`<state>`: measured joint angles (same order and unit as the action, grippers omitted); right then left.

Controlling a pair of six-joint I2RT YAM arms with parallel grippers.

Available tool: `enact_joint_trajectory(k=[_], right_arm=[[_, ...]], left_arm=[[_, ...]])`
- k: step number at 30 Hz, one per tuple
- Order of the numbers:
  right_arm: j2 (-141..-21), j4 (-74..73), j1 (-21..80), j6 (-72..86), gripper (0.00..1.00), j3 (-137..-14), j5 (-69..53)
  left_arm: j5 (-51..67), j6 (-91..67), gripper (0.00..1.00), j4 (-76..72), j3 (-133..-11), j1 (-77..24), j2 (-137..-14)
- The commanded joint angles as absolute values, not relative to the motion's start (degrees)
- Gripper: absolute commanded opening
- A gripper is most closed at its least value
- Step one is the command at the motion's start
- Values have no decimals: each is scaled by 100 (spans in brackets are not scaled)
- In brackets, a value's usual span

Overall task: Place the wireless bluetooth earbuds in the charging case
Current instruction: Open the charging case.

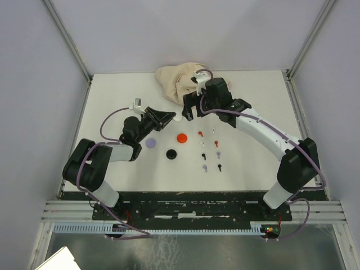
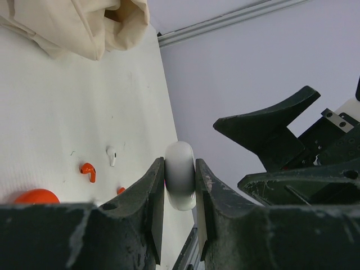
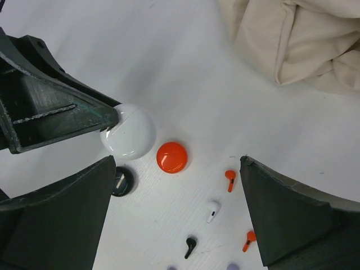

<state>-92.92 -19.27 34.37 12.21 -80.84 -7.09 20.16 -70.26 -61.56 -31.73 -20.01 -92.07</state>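
Observation:
My left gripper (image 1: 173,119) is shut on a white round charging case (image 1: 178,118), held on edge above the table; both pads clamp its flat sides (image 2: 180,174). The case (image 3: 128,131) looks closed. My right gripper (image 1: 194,109) hovers just beyond it, open wide with nothing between its fingers (image 3: 179,185). The earbuds lie in two columns on the table right of centre: red (image 1: 199,133), white (image 1: 203,144), black (image 1: 203,155) and lavender (image 1: 205,167). Under the right gripper lie a red earbud (image 3: 229,179), a white one (image 3: 212,211) and a black one (image 3: 190,245).
A red round case (image 1: 181,138), a black one (image 1: 171,153) and a lavender one (image 1: 150,143) lie on the white table. A cream cloth bag (image 1: 177,81) sits at the back centre, close behind the right wrist. Metal frame rails edge the table.

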Motion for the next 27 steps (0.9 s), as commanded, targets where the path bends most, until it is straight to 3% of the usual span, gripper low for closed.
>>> enact_joint_trajectory(k=[1,27], right_arm=[[-9453,-1752,3557,1291,100,-8146,-770],[-10101,-1468,3565,1345,99,-8125,-527]], left_arm=[[1924,-6961,3,-6246,-3270,-2030,-8951],[2059,-7422,3,-6529,-3074,-2065,-8695]])
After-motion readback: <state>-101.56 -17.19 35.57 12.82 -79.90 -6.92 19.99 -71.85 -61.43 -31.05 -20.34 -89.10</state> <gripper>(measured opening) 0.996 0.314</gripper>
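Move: The white charging case, held in the left fingers, lies about 7 cm to the right hand's left, 1 cm back and some 6 cm below it. From the right hand, the red case on the table is about 5 cm left, level fore and aft and 20 cm down; the black case is 9 cm left and 7 cm back, and the nearest orange earbud 3 cm right and 2 cm ahead, both equally low. From the left hand, the white case's middle is just past the fingertips, 1 cm ahead and 2 cm right at the same height. The right hand, fingers kept wide open, comes down about 7 cm beside the white case, first edging some 1.5 cm left towards it and tipping its fingers a few degrees further down, so that its rear-left fingertip ends at the case's free half and seems to press it down. The left hand keeps its pinch on the other half and holds nearly still, easing up about 1.5 cm as the right hand finishes its descent. ##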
